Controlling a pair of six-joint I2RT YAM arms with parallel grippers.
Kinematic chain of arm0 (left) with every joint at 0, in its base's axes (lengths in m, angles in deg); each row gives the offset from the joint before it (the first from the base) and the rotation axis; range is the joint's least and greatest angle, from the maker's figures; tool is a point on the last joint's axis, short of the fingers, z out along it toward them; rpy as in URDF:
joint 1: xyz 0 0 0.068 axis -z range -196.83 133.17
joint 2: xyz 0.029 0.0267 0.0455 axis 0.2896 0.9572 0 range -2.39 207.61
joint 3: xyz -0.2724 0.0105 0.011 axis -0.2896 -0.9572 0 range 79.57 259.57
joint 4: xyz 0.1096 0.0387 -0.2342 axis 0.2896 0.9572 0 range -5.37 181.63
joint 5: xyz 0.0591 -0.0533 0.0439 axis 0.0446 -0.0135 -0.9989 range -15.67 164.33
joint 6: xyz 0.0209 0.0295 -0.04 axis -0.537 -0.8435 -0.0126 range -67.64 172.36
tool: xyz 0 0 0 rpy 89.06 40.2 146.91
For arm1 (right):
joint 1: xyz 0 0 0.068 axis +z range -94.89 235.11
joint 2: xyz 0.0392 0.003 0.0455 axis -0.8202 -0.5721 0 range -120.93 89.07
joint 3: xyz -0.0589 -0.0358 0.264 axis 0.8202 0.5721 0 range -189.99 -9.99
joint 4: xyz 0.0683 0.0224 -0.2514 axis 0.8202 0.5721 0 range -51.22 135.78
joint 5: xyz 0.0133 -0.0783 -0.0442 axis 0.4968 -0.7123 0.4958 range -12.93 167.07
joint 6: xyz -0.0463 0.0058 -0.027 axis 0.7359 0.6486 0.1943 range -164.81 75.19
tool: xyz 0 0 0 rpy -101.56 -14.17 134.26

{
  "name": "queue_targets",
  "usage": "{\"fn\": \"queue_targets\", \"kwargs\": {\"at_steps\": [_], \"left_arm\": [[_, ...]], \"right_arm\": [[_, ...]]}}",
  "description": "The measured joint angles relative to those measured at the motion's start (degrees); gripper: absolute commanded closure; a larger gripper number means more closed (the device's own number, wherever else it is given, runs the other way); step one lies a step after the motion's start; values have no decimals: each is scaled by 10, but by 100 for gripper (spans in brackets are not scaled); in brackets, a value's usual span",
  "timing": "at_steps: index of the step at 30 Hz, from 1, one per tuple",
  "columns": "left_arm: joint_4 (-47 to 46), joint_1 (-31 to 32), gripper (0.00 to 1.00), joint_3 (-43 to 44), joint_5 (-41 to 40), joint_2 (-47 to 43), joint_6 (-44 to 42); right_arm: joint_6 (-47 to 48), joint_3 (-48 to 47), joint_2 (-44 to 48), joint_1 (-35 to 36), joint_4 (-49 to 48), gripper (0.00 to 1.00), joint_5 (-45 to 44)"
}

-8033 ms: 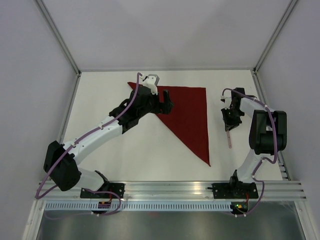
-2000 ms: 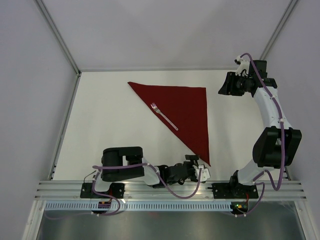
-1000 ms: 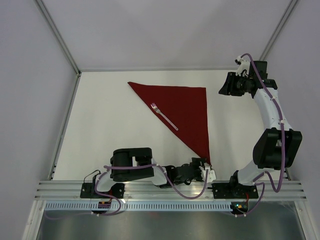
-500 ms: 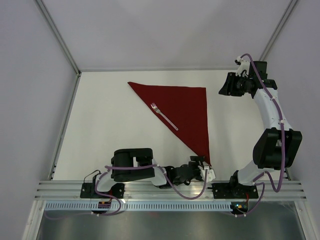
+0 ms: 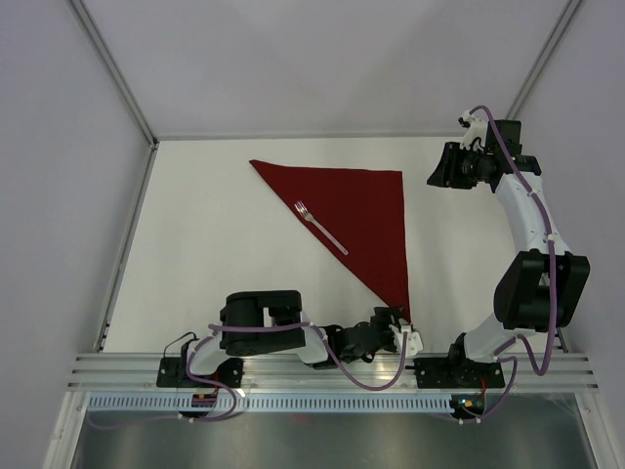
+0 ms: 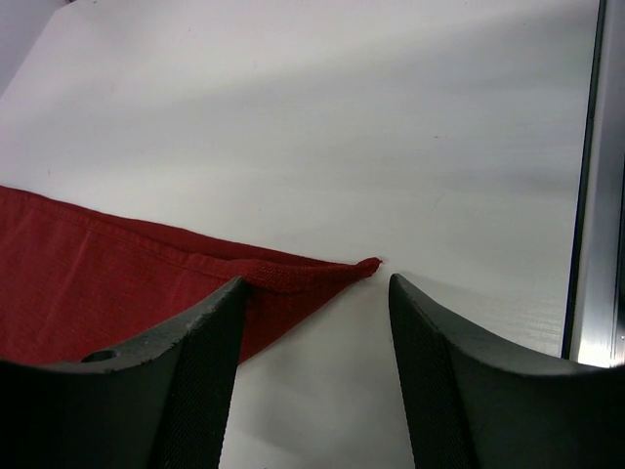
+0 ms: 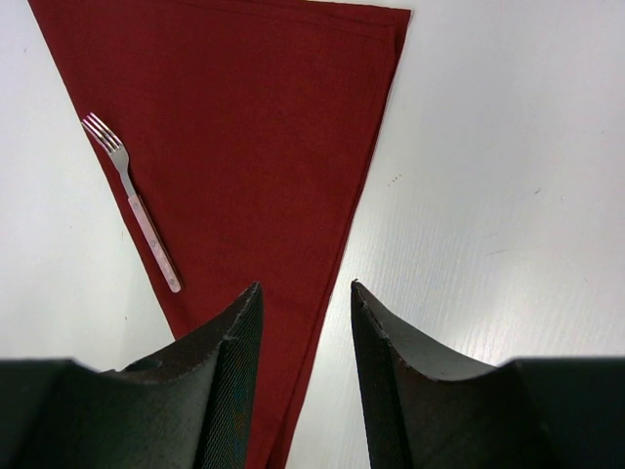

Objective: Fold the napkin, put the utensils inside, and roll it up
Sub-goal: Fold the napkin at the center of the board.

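Observation:
The dark red napkin [image 5: 369, 217] lies flat, folded into a triangle. The slim fork [image 5: 321, 227] rests on it along its left diagonal edge, tines toward the far left. My left gripper [image 5: 394, 323] sits low at the near edge, open. The napkin's near tip [image 6: 367, 263] lies on the table just ahead of its fingertips, with nothing between them. My right gripper [image 5: 437, 172] hangs open above the table beside the napkin's far right corner. The right wrist view looks down on the napkin [image 7: 254, 127] and the fork [image 7: 137, 205], past the right gripper [image 7: 305, 285].
An aluminium rail [image 5: 332, 366] runs along the near edge, close behind the left gripper, and shows at the right of the left wrist view [image 6: 596, 195]. Grey enclosure walls and metal frame posts [image 5: 122, 73] bound the white table.
Since eight seconds ago the fork has gone from the right gripper onto the napkin, and the left arm has swung from above the napkin to the near tip. Over the last second almost nothing moves.

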Motion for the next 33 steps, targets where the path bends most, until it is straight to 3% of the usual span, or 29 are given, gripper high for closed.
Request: {"fn": "queue_targets", "kwargs": {"at_steps": [21,33], "left_arm": [[23,-3,59,27,5,15,1],[48,-13,78,38,23,16,5]], "right_arm": [[0,1,0,0,0,54,0],[0,2,0,0,0,56,0]]}}
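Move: The folded triangle's near corner, the end of the napkin closest to the robot, lies almost between the left hand's open fingers, about 1 cm to its right and 2 cm lower. From that hand the fork on the napkin is some 27 cm ahead and 22 cm to the left, and the metal rail runs about 13 cm straight back. From the idle right hand the near corner is roughly 29 cm back, 6 cm left and 18 cm below. Low over the table and pointing mostly to the robot's right, the left hand eases about 1 cm down and 1 cm farther right onto the napkin's near corner, creeping half a centimetre forward late on with the wrist held almost still. Meanwhile its fingers close steadily from about two thirds open to under a quarter, one on either side of the cloth, gathering the corner's tip between them into a pinch. ##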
